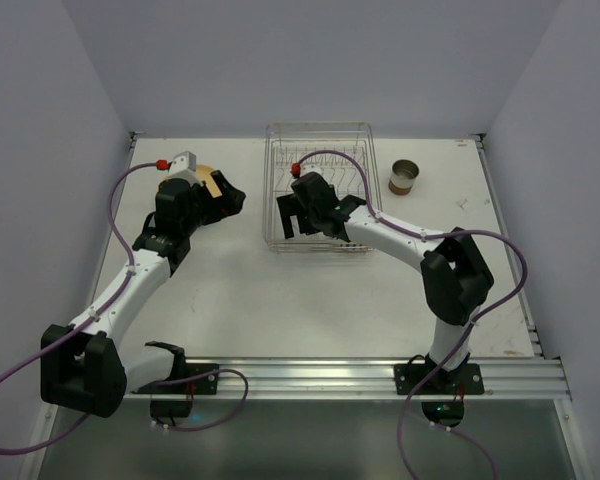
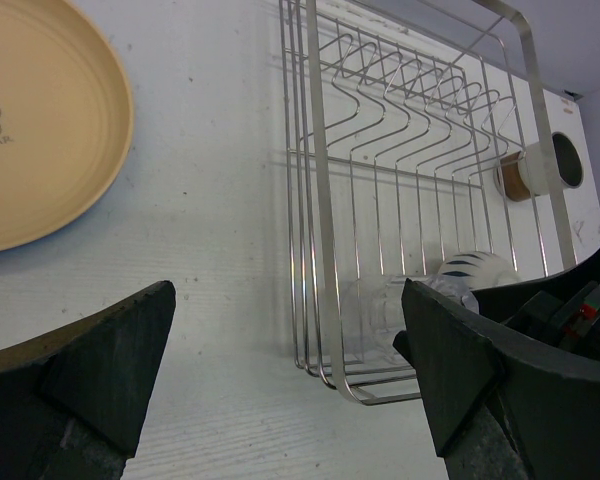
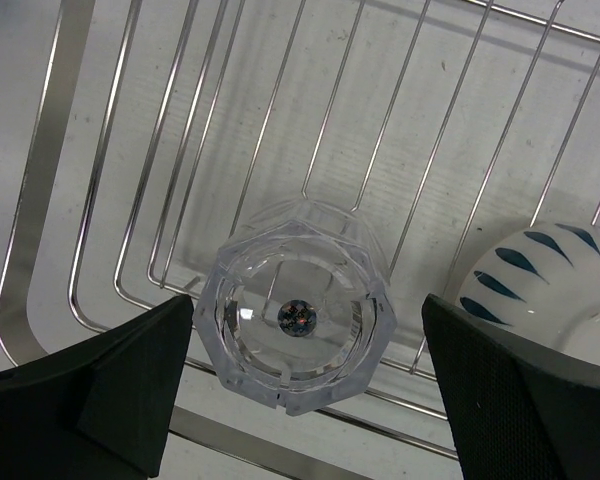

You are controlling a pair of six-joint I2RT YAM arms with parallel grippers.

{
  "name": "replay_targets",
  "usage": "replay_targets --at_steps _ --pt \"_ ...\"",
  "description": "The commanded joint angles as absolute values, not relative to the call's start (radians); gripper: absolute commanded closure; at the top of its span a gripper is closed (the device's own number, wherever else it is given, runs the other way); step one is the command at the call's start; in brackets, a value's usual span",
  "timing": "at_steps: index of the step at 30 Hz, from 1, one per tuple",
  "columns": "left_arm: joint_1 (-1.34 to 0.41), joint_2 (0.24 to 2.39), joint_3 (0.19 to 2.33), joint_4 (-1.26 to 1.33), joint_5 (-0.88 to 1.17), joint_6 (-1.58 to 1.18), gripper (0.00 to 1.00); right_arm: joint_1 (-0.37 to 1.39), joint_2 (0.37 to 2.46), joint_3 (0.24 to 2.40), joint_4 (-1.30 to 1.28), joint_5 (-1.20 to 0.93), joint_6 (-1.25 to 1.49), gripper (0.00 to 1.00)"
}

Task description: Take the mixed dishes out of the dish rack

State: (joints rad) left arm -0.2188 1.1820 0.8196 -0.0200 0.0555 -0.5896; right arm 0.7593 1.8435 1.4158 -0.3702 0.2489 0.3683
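Observation:
The silver wire dish rack [image 1: 320, 126] stands at the back centre of the table. In its near left corner is a small clear glass [image 3: 295, 310], with a white bowl [image 3: 540, 285] with blue marks beside it. My right gripper [image 3: 305, 315] hangs open over the glass, one finger on each side and neither touching it. My left gripper [image 1: 232, 200] is open and empty over bare table left of the rack [image 2: 315, 200]. A yellow-orange plate [image 2: 40, 130] lies flat on the table, largely hidden under the left arm in the top view. A brown cup [image 1: 404, 178] stands right of the rack.
White walls close in the table at the back and on both sides. The upright plate prongs [image 2: 410, 90] fill the far half of the rack and hold nothing. The right arm [image 1: 400, 232] reaches across the rack's near right corner.

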Motion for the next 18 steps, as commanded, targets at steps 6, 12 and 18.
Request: replay_targets --at_steps 6,12,18 --pt "-0.227 1.172 0.841 0.006 0.045 -0.569 0.00 0.765 1.850 1.456 -0.387 0.268 0.387 0.09" --pt "-0.227 1.172 0.839 0.006 0.044 -0.569 0.00 0.764 1.861 1.465 -0.399 0.259 0.379 0.40" --pt "-0.227 1.172 0.839 0.006 0.045 -0.571 0.00 0.765 1.864 1.471 -0.405 0.255 0.377 0.58"
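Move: The clear glass stands upright in the rack, already between the right hand's open fingers, its middle about 1 cm ahead and some 3 cm below that hand. The rack's left side lies roughly 6 cm to the right hand's left and about level with it fore and aft. The white bowl is about 13 cm to the right hand's right, level fore and aft, and 5 cm lower. From the left hand, the glass is about 14 cm right, level ahead, and 12 cm down. The glass is pinched from both sides near its top as the right gripper closes from wide open by about a third and stops on the glass wall, the finger effort rising as it does. The right hand otherwise practically stays in place, easing back and down by less than half a centimetre, wrist unturned. ##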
